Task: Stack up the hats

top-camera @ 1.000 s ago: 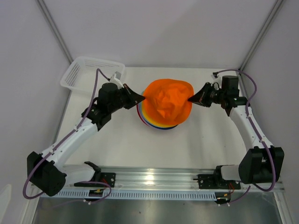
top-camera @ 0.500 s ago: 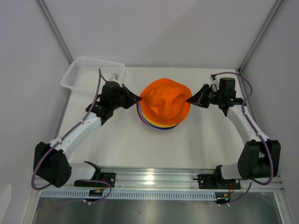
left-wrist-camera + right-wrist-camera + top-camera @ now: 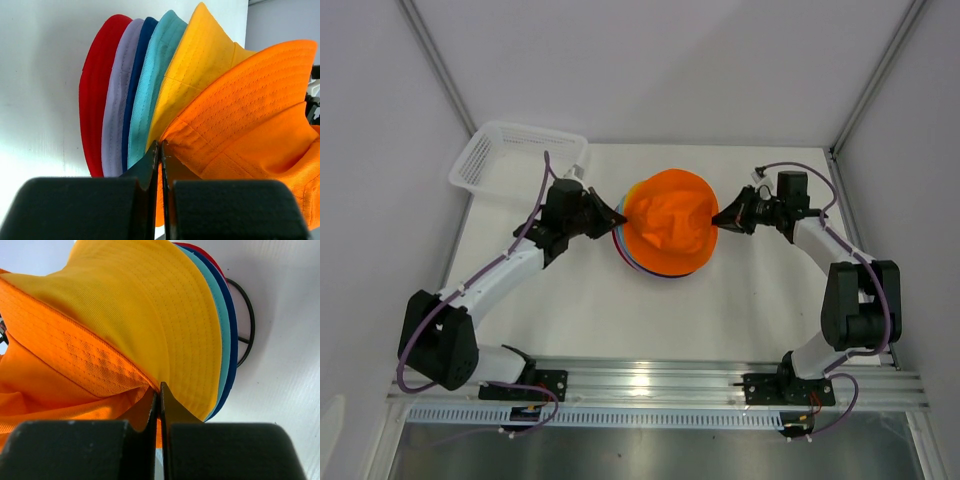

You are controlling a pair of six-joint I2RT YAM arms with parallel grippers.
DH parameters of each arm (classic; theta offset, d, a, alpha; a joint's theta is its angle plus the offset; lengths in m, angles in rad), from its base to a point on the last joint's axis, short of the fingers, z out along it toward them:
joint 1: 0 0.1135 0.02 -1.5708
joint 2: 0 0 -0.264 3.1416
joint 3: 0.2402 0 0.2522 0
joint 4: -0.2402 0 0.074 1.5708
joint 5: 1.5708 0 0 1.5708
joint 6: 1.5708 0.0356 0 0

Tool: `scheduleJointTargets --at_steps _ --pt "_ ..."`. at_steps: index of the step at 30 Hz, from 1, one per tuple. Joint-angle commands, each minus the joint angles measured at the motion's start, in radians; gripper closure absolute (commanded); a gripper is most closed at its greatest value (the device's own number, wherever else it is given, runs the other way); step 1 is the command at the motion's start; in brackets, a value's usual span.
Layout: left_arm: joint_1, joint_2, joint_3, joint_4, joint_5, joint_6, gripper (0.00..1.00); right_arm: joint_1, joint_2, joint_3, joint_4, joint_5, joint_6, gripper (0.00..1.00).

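The orange hat [image 3: 670, 220] sits on top of a stack of hats whose brims [image 3: 645, 262] peek out below it. My left gripper [image 3: 618, 213] is shut on the orange brim's left edge, and my right gripper [image 3: 718, 218] is shut on its right edge. In the left wrist view the gripper [image 3: 160, 144] pinches orange fabric [image 3: 250, 115], with the yellow [image 3: 200, 65], teal [image 3: 155, 85], dark blue [image 3: 136, 80], lilac [image 3: 117, 100] and red [image 3: 95, 100] brims fanned out beyond. The right wrist view has its gripper [image 3: 159, 388] pinching orange fabric [image 3: 60, 355] over the yellow brim [image 3: 150, 305].
A white slatted basket [image 3: 510, 160] stands at the back left, just behind the left arm. A black wire stand [image 3: 247, 325] shows under the stack in the right wrist view. Grey walls close in the table on three sides.
Both grippers have moved down, still holding the orange brim. The orange hat has bunched narrower and settled over the stack.
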Motion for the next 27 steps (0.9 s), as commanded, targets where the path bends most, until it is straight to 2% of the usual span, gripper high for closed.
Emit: scheduleJointTargets --at_steps 1,3,6,7,10,19,25,27 --pt "0.015 0.013 -0.031 -0.064 -0.008 0.092 0.99 0.001 0.019 -0.013 -0.027 0.016 -0.055 1.0" --pt "0.014 0.018 -0.017 -0.073 0.001 0.104 0.99 0.001 -0.01 -0.011 0.024 -0.016 -0.059 0.99" --pt "0.014 0.013 -0.006 -0.064 0.021 0.115 0.99 0.001 -0.041 0.001 0.068 -0.069 -0.091 0.71" --pt "0.014 0.01 -0.002 -0.061 0.024 0.118 0.99 0.0 -0.056 0.021 0.062 -0.061 -0.108 0.56" --pt "0.014 -0.001 0.005 -0.065 0.013 0.131 0.99 -0.009 -0.067 0.047 0.061 -0.049 -0.14 0.44" --pt "0.014 0.001 0.051 -0.085 0.018 0.192 0.99 -0.045 -0.038 0.069 0.236 -0.038 -0.089 0.49" --pt "0.014 0.025 0.148 -0.144 0.01 0.22 0.99 -0.094 -0.041 0.095 0.373 -0.064 -0.027 0.41" --pt "0.014 0.038 0.161 -0.153 -0.002 0.229 0.99 -0.091 -0.02 0.095 0.474 -0.067 0.062 0.4"
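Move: Between the two hands, which still pinch opposite edges of the orange hat's brim, the yellow hat tops the stack: its middle lies about 10 cm right of the left hand, 2 cm back and 4 cm below. From the right hand, that middle is about 11 cm left, 2 cm back and 3 cm below. The teal hat sits some 2 cm beneath it. From the left hand, the basket is about 15 cm ahead, 25 cm left and 14 cm lower. Opening its fingers where it stands, the right hand lets go of the orange brim, then draws off up, forward and somewhat to the right, away from the stack, about 8 cm in all, its fingertips tipping up some 20 degrees. The left hand keeps its pinch on the other edge almost in place, dipping about a centimetre and coming back up while its left side rolls slightly higher. ##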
